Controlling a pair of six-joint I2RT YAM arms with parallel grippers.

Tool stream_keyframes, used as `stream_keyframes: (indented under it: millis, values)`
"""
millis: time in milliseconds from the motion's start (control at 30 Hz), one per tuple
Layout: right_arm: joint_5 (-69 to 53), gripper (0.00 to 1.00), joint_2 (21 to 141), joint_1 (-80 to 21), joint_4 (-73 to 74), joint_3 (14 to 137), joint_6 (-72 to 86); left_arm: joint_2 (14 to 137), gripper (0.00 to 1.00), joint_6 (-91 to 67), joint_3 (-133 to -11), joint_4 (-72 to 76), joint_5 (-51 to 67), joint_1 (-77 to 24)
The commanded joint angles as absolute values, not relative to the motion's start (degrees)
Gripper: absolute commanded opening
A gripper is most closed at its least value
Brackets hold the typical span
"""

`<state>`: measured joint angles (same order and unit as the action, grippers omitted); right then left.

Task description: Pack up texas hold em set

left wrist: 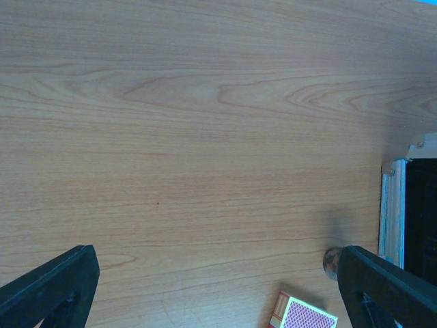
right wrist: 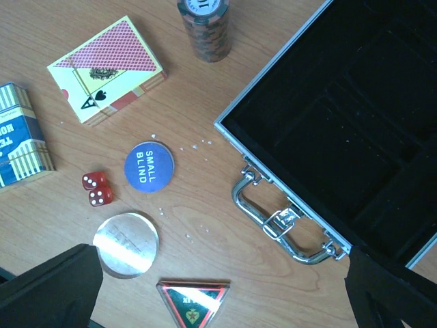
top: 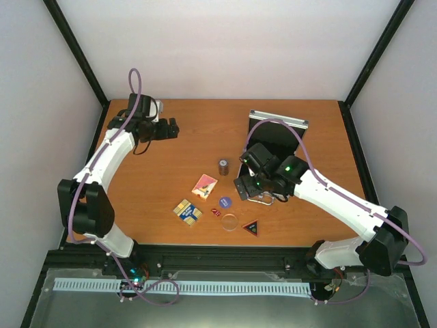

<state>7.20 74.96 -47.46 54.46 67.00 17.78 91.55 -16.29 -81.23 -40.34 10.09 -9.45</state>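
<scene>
The silver case (top: 276,121) lies open at the back right of the table, and its black lining (right wrist: 341,116) holds nothing that I can see. Its metal handle (right wrist: 273,219) rests on the wood. Left of it lie the red deck (right wrist: 107,70), blue-gold deck (right wrist: 20,137), dark chip cylinder (right wrist: 203,27), blue "SMALL BLIND" chip (right wrist: 149,166), two red dice (right wrist: 96,190), clear disc (right wrist: 126,235) and black triangle (right wrist: 194,301). My right gripper (right wrist: 220,253) hovers open above bare wood between the disc and the handle. Far left, my left gripper (top: 171,128) is open and holds nothing.
In the left wrist view there is mostly bare wood, with the red deck (left wrist: 304,316), the cylinder (left wrist: 332,262) and the case's rim (left wrist: 392,212) at the lower right. A black frame and white walls enclose the table (top: 150,205).
</scene>
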Motion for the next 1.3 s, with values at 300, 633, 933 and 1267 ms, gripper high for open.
stream_keyframes:
  millis: [300, 633, 933, 1267]
  values:
    - [9.4, 1.00, 79.9, -48.1, 55.8, 70.8, 15.6, 89.5, 0.99, -16.6, -82.6, -42.5, 9.6, -9.8]
    - [9.2, 0.97, 85.3, -49.6, 52.4, 72.6, 33.8, 86.6, 0.98, -16.6, -84.6, -47.2, 11.5, -9.8]
    - [12.3, 0.97, 100.4, -54.1, 58.2, 90.1, 51.7, 82.9, 1.00, -14.5, -87.5, -47.3, 14.4, -9.8]
    - [9.3, 0.96, 107.1, -59.3, 55.0, 92.0, 72.2, 73.0, 1.00, -15.7, -86.6, -47.0, 17.9, -9.8]
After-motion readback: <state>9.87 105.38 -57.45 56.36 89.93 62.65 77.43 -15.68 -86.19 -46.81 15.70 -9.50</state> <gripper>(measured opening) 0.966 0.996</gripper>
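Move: The ace-of-spades card deck lies about 15 cm to the right hand's left and 7 cm farther out, some 16 cm below it. Around it, from the same hand, are the blue small blind button, roughly 7 cm left and level with it, the red dice 11 cm left and 3 cm back, the Texas Hold'em box 19 cm left and 3 cm back, and the chip stack 7 cm left and 14 cm ahead. From the left hand the deck is about 10 cm right and 11 cm back, 19 cm lower. The right hand, empty and open, swings about 12 cm left, away from the case and towards the card deck, bowing outward a few centimetres and easing back partway while it sinks some 5 cm, turning about 30 degrees clockwise and bringing its fingers nearer to straight down. Meanwhile the open left hand stays nearly put at first, then lifts about 12 cm and draws back 5 cm, its fingertips tipping up a little, clear of everything on the table. ##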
